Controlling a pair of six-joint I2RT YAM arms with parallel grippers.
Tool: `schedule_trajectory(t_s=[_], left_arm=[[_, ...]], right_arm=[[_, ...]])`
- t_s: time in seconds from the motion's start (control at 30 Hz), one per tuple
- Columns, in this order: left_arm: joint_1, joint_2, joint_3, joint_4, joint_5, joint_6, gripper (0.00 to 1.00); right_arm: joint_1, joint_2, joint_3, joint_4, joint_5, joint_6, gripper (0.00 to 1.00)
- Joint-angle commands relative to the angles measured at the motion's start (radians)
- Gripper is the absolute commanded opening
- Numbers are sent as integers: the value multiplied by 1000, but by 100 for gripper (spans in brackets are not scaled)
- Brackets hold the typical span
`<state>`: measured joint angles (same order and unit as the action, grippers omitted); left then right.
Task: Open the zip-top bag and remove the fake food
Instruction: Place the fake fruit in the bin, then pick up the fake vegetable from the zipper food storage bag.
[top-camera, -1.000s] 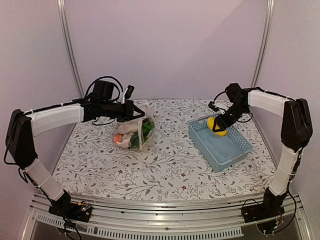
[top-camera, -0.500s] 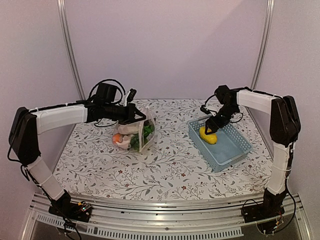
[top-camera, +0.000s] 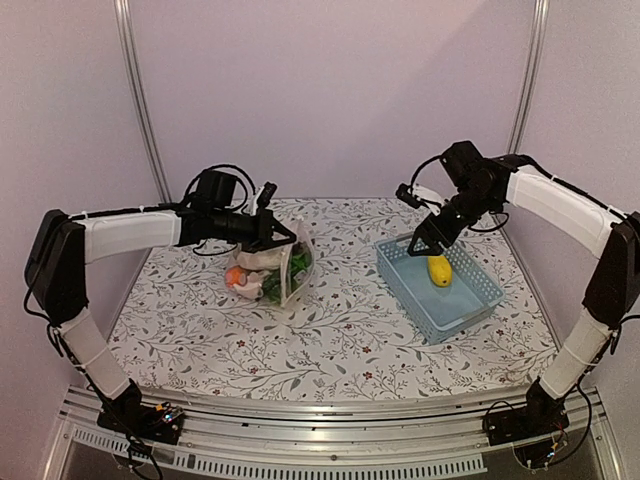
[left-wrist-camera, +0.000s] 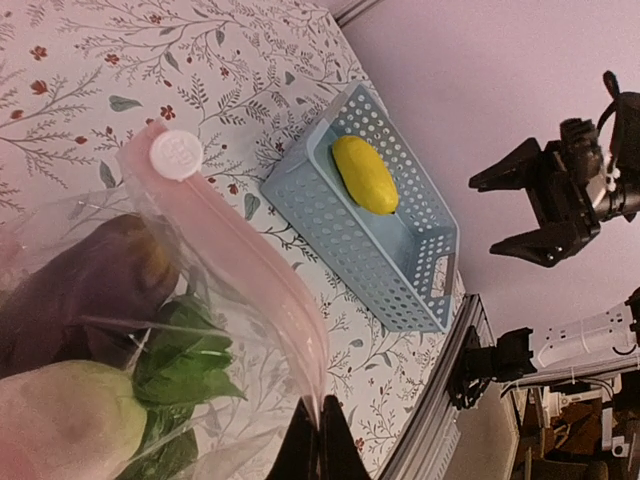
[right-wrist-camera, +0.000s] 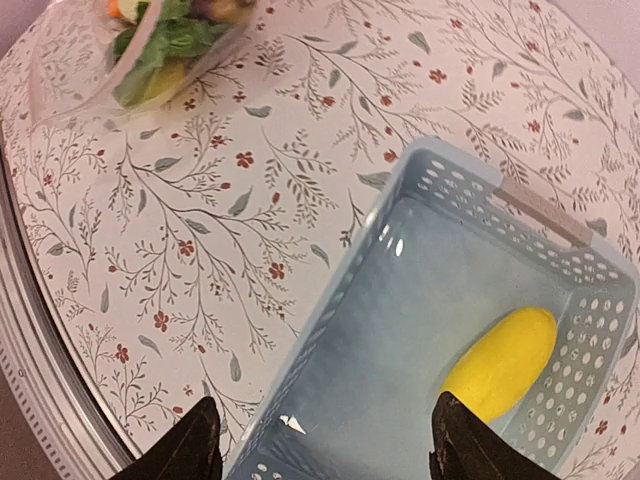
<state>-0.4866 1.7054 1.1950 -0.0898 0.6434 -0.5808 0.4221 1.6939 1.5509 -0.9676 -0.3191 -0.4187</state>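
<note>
The clear zip-top bag (top-camera: 285, 268) stands at the table's left, with fake food inside it: a dark purple eggplant (left-wrist-camera: 85, 295), green leaves (left-wrist-camera: 185, 365) and a pale piece (left-wrist-camera: 60, 425). My left gripper (top-camera: 287, 238) is shut on the bag's pink zip rim (left-wrist-camera: 250, 275), its fingertips (left-wrist-camera: 320, 445) pinching the strip at the end away from the white slider (left-wrist-camera: 176, 155). A yellow fake food piece (top-camera: 439, 270) lies in the light-blue basket (top-camera: 400, 285). My right gripper (top-camera: 425, 238) hangs open above the basket's far left corner, holding nothing. In the right wrist view the yellow piece (right-wrist-camera: 500, 365) lies below the right gripper (right-wrist-camera: 325, 430).
The light-blue basket (right-wrist-camera: 330, 330) sits at the right of the floral tablecloth (top-camera: 340, 330). An aluminium rail (top-camera: 330, 425) runs along the near edge. Metal uprights (top-camera: 140, 100) and pale walls close in the back and sides.
My right gripper opened and let the yellow piece drop into the basket, then rose above it. The left gripper kept its hold on the bag rim and shifted slightly right.
</note>
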Motion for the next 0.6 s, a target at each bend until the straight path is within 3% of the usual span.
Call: schedule_trajectory(t_s=[0.0,0.13,0.4,0.57], left_arm=[[17,7,15,7,18,-8,0],[16,-4,11,16,30,-12,0],[12,-29,-46,184,74,-80,0],[11,-51,-66,223,84,-102,0]], right_arm=[[112,21,103,-7,-64,-34,64],[182,143,271,-30,-186,60,53],[293,352,456,134,-264,278,32],[340,444,492,182,-306,364,29]])
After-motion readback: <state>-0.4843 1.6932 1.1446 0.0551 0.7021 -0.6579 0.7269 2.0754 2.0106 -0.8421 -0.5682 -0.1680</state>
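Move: The leafy greens in the bag's open mouth lie about 30 cm left of the empty right hand, 5 cm ahead and 12 cm below. The bag rim pinched by the left hand stands 30 cm to the right hand's left, level in height and 1 cm ahead. The blue bin's middle is 5 cm right and 14 cm down, with the yellow fruit in it 4 cm ahead. For the left hand the greens are 3 cm ahead, 1 cm right and 12 cm below. The bag's mouth, its rim still pinched by the left hand, is what the right hand now swings to: some 20 cm left from over the bin, rising about 5 cm at first and then sinking a little. Its partly open fingers narrow to less than half their gap and turn about 25 degrees to point more leftward. The left hand lifts the rim about 1 cm. ##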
